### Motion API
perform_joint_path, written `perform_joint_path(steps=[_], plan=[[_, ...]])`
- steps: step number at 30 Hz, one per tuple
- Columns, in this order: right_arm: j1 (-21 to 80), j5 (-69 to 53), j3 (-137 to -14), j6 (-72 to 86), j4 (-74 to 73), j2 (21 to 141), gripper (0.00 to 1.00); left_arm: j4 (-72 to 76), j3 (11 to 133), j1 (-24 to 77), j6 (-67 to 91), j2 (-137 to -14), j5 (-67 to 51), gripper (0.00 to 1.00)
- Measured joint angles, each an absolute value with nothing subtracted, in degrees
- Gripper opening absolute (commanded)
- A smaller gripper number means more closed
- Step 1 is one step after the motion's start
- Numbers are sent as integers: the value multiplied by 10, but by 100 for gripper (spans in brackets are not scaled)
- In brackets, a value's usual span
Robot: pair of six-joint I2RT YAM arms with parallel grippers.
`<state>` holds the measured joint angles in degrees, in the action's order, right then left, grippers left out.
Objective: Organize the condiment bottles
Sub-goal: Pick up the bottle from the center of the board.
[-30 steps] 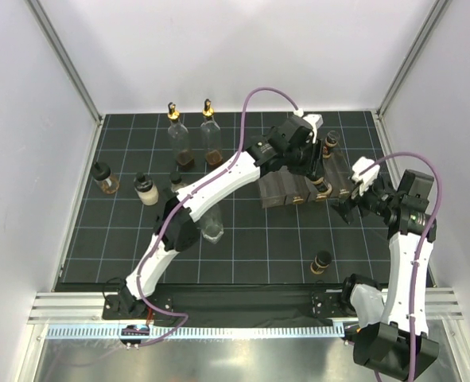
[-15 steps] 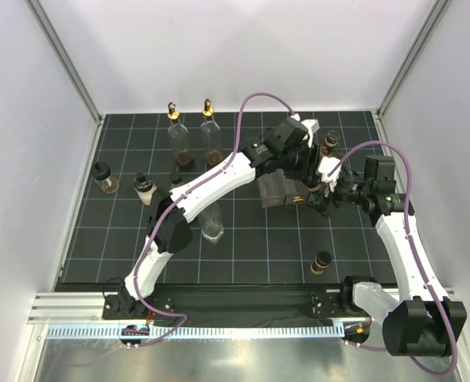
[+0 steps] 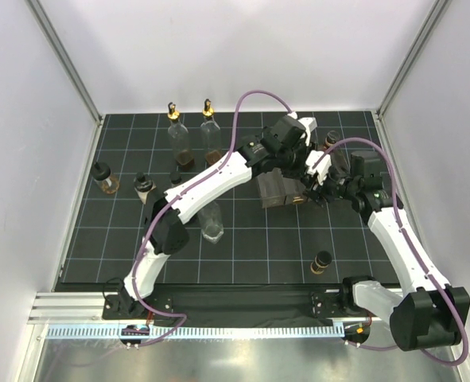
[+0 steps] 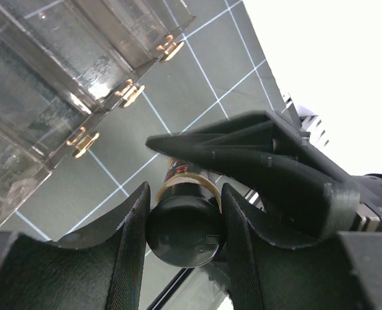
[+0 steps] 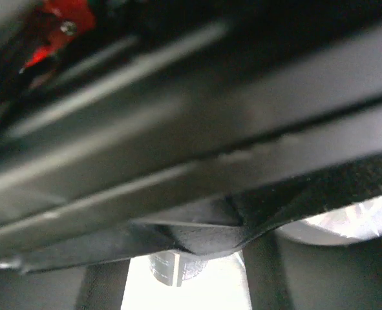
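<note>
In the left wrist view my left gripper is shut on the cap of a small dark black-capped bottle, held over the mat just beyond the clear divided rack. The black fingers of my right gripper lie across the bottle's body. From above, the left gripper and the right gripper meet over the rack's front right part. The right wrist view is blurred and blocked by dark arm parts, so its jaws' spacing is unclear.
Two tall clear bottles with gold pourers stand at the back. Small dark bottles stand at the left. A clear bottle stands mid-mat. Another small dark bottle is at the front right, and one is behind the grippers.
My right arm has swung left from the right side to the bottle in the left gripper, and its jaws have narrowed. The left gripper has shifted slightly left, keeping its hold.
</note>
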<state>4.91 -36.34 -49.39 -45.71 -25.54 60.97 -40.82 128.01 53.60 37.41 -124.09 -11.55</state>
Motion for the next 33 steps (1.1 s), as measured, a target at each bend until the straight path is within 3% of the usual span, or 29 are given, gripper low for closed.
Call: perform_joint_path(steps=[4,6,9,10,13,16,25,33], plan=[[56,-355,-493,-459,-253,611,26,-421,1280,531,373,-1237,-112,4],[57,-357,-493,-456,-248,611,13,-423,1279,531,371,-1233,-108,15],[58,-360,-491,-455,-246,609,9,-422,1269,533,371,-1224,-96,33],[59,-361,-489,-455,-243,607,8,-422,1265,533,371,-1221,-92,45],[59,-363,-481,-454,-239,598,6,-423,1258,534,368,-1212,-85,68],[58,-361,-477,-455,-235,588,5,-432,1252,532,368,-1202,-69,81],[50,-389,-477,-455,-206,580,4,-447,1250,530,336,-1177,-20,92],[38,-418,-475,-465,-203,583,4,-458,1259,522,303,-1166,-23,95]])
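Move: The bottle is still held by its black cap in the left gripper, its middle about 3 cm to the right of the left hand point and 3 cm below it. From the right hand point, between the still-open right pads, the bottle's middle is some 1 cm left and 2 cm below. From the right hand, the divided tray's middle is roughly 14 cm ahead, 2 cm left and 16 cm below; a standing shaker waits 13 cm back, 4 cm right, 13 cm below. Shut the right gripper on the bottle just under its cap and hold it there, while the left keeps its pinch on the cap. Then open the left fingers wide and draw the left hand back off the cap, about 5 cm left, 3 to 4 cm up and slightly forward, tipping it some 10 degrees. Meanwhile raise the right hand about 2 cm with the bottle. ##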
